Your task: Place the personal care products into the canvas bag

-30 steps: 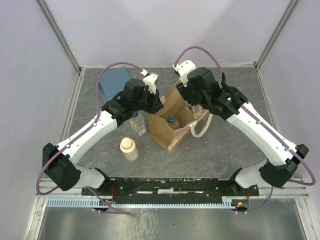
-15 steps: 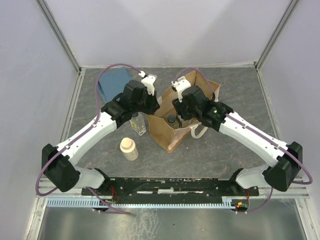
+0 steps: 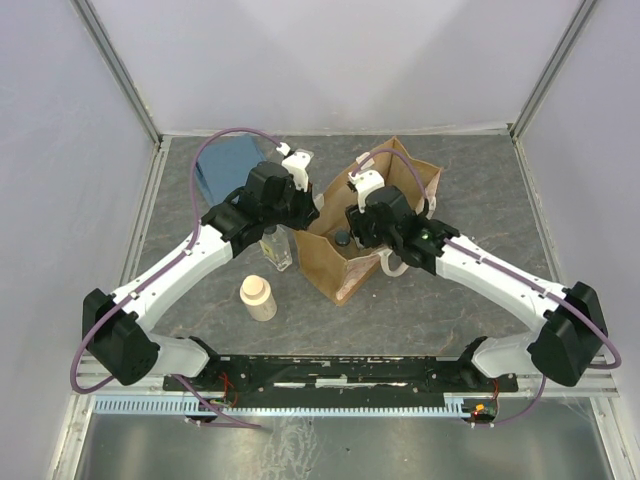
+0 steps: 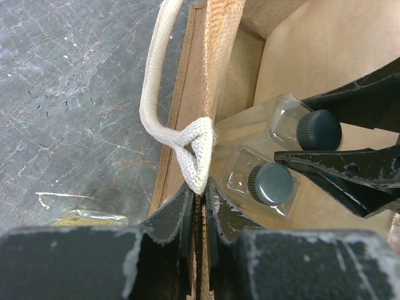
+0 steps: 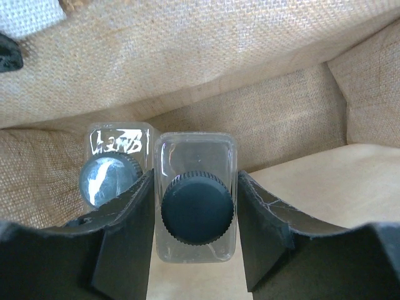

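The tan canvas bag (image 3: 335, 268) stands at mid-table with its mouth open. My left gripper (image 3: 308, 212) is shut on the bag's left rim (image 4: 215, 37), just below the off-white handle loop (image 4: 164, 94). My right gripper (image 3: 352, 238) reaches down inside the bag, shut on a clear square bottle with a dark cap (image 5: 197, 209). A second clear bottle (image 5: 111, 178) stands on the bag's floor beside it. Outside the bag, another clear bottle (image 3: 277, 248) stands under my left arm. The cream round bottle (image 3: 258, 297) stands nearer the front.
A folded blue cloth (image 3: 226, 165) lies at the back left. The bag's other handle (image 3: 398, 262) hangs over its right side. Metal frame rails (image 3: 150, 215) border the dark table. My right gripper's black fingers (image 4: 350, 175) reach into the right part of the bag's mouth in the left wrist view.
My right gripper has carried the clear bottle left and down into the bag. My left gripper has closed on the bag's rim.
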Robot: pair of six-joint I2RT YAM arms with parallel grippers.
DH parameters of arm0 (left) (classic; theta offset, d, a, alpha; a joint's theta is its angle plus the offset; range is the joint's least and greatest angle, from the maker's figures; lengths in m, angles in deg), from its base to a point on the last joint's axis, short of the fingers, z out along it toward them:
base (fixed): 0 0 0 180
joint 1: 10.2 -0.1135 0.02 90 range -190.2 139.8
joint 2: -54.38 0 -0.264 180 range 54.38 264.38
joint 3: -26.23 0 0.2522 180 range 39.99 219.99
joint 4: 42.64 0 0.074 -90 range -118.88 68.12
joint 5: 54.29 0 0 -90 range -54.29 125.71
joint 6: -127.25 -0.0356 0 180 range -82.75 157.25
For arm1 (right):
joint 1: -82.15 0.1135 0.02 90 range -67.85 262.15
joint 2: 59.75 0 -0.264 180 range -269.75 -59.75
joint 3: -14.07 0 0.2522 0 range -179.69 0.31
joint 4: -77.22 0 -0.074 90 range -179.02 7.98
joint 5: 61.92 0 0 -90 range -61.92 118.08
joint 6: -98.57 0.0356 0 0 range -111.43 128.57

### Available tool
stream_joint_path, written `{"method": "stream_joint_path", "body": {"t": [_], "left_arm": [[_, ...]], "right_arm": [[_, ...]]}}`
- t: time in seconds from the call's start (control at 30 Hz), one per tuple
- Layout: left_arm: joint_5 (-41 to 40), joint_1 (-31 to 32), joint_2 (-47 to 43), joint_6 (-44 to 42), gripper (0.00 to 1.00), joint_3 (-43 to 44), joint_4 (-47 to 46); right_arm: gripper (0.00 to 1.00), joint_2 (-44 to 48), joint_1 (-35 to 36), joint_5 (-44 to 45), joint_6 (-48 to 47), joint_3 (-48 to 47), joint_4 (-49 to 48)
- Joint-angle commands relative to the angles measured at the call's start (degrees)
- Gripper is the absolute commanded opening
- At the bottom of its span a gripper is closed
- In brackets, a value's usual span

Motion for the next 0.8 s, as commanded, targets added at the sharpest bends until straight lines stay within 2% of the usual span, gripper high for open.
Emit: {"method": "stream_joint_path", "body": {"t": [0.0, 0.2, 0.23, 0.37, 0.5, 0.67, 0.77], "left_arm": [[0.0, 0.4, -0.9, -2.4, 0.17, -0.4, 0.8], [-0.1, 0.3, -0.7, -2.9, 0.18, -0.1, 1.3], [-0.1, 0.3, -0.6, -2.9, 0.18, 0.0, 1.4], [-0.2, 0.3, -0.4, -3.2, 0.18, -0.1, 1.8], [-0.2, 0.3, -0.3, -3.3, 0.21, 0.0, 1.8], [-0.2, 0.3, 0.0, -3.3, 0.45, 0.7, 1.9], [-0.7, 0.3, 0.2, -3.1, 0.74, 2.0, 2.6]], "right_arm": [[0.00, -0.7, 0.2, -2.0, 2.1, -2.2, -11.1], [0.02, -3.7, 0.5, -0.1, 2.2, -2.3, -7.3], [0.08, -3.8, 0.5, 0.2, 2.4, -2.2, -6.7], [0.46, -2.3, 0.6, 1.5, 2.5, -2.9, -4.3], [0.69, 0.6, 0.6, 4.1, 1.6, -5.6, -0.8], [0.85, 3.7, 0.6, 5.2, 0.3, -11.4, 5.0], [0.90, 5.6, 0.6, 6.2, 0.2, -14.5, 7.7]]}}
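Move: The right hand already holds a capped clear bottle inside the canvas bag; its standing place is only about 1 cm ahead and 1 cm left, the bottle's middle ending some 5 cm below the hand. The first bottle in the bag stands about 2 cm back and 4 cm left of the hand, 5 cm below. The left hand still pinches the bag's left rim by the strap knot, with that standing place roughly 9 cm to its right, 2 cm back and 8 cm lower. Downward first, about 2 cm with a slight push forward and left, the right hand lowers the held bottle beside the first one, pauses, opens its fingers off it and then climbs straight up some 8 cm, away from both caps. The left hand stays almost still at the rim and only spreads its fingers late on, letting go of the canvas by the strap knot. ##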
